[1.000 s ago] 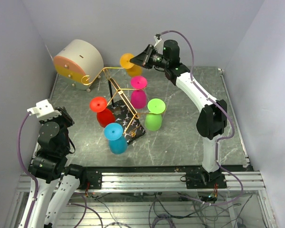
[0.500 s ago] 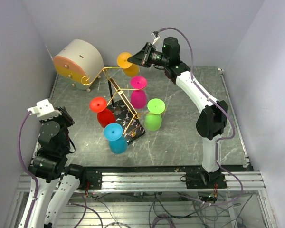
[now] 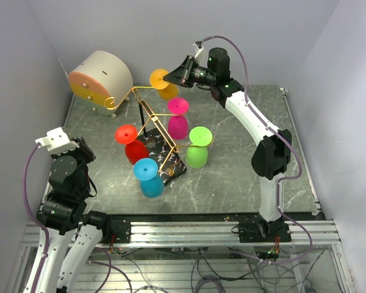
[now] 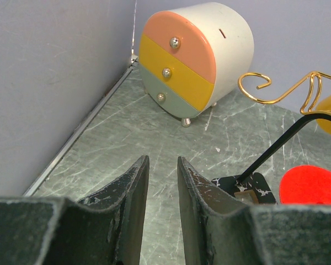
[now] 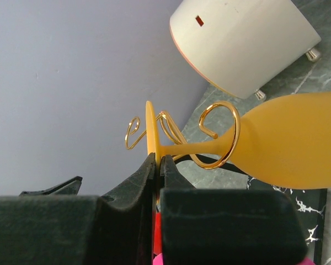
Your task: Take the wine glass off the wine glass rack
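The wine glass rack [image 3: 147, 113], gold wire on a black post and a black veined base [image 3: 174, 165], stands mid-table. An orange wine glass [image 3: 163, 82] hangs bowl-down at the rack's far arm. In the right wrist view its stem passes through a gold curl [image 5: 236, 130], and its bowl [image 5: 298, 143] lies to the right. My right gripper [image 5: 158, 160] is shut on the thin edge of that glass's foot disc, reaching in from the right [image 3: 171, 75]. My left gripper [image 4: 163, 163] hovers high at the table's left side, open, with nothing between its fingers.
Pink [image 3: 178, 119], green [image 3: 198, 148], red [image 3: 131, 143] and blue [image 3: 148, 177] glasses hang on the rack's other arms. A round beige drawer drum [image 3: 100, 79] stands at the back left corner. Walls close in on three sides.
My right gripper has shifted slightly left with the orange glass's foot in it, and the glass has slid along the wire arm. The left arm has not moved.
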Controlling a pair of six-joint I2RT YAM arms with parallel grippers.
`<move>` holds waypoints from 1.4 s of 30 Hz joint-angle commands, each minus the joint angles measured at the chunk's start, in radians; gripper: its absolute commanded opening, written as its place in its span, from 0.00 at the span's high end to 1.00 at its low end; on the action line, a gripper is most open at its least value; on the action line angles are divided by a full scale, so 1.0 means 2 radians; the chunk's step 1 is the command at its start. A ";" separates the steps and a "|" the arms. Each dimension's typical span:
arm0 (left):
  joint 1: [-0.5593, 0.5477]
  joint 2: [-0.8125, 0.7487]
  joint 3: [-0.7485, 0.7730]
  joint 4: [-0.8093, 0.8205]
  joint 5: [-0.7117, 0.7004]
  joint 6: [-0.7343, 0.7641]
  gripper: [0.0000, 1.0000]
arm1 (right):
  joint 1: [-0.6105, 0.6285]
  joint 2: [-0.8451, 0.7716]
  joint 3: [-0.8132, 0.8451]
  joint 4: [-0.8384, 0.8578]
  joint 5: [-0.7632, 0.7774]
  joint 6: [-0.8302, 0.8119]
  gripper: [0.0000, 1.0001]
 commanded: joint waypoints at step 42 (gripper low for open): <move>-0.002 0.019 -0.004 0.040 0.063 -0.013 0.27 | 0.006 0.022 0.056 0.104 0.091 -0.143 1.00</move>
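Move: The right hand already holds the orange wine glass by its foot; the glass hangs with its middle about 8 cm below and 1 cm left. The gold hook around its stem lies some 5 cm below, 2 cm back and 1 cm left. The pink glass is roughly 9 cm back, 4 cm right and 9 cm below; the striped drum is about 6 cm ahead, 24 cm left and 20 cm below. From the left hand the orange glass is about 24 cm ahead, 23 cm right and 5 cm below. Keeping the foot pinched, the right hand slides the hanging orange glass about 3 cm left and 1 cm down, then carries it some 4 cm forward, away from the hook that holds its stem. During that forward pull the wrist tilts by roughly 15 degrees so the bowl swings outward, while the left hand stays almost in place and begins to open its fingers wider. ##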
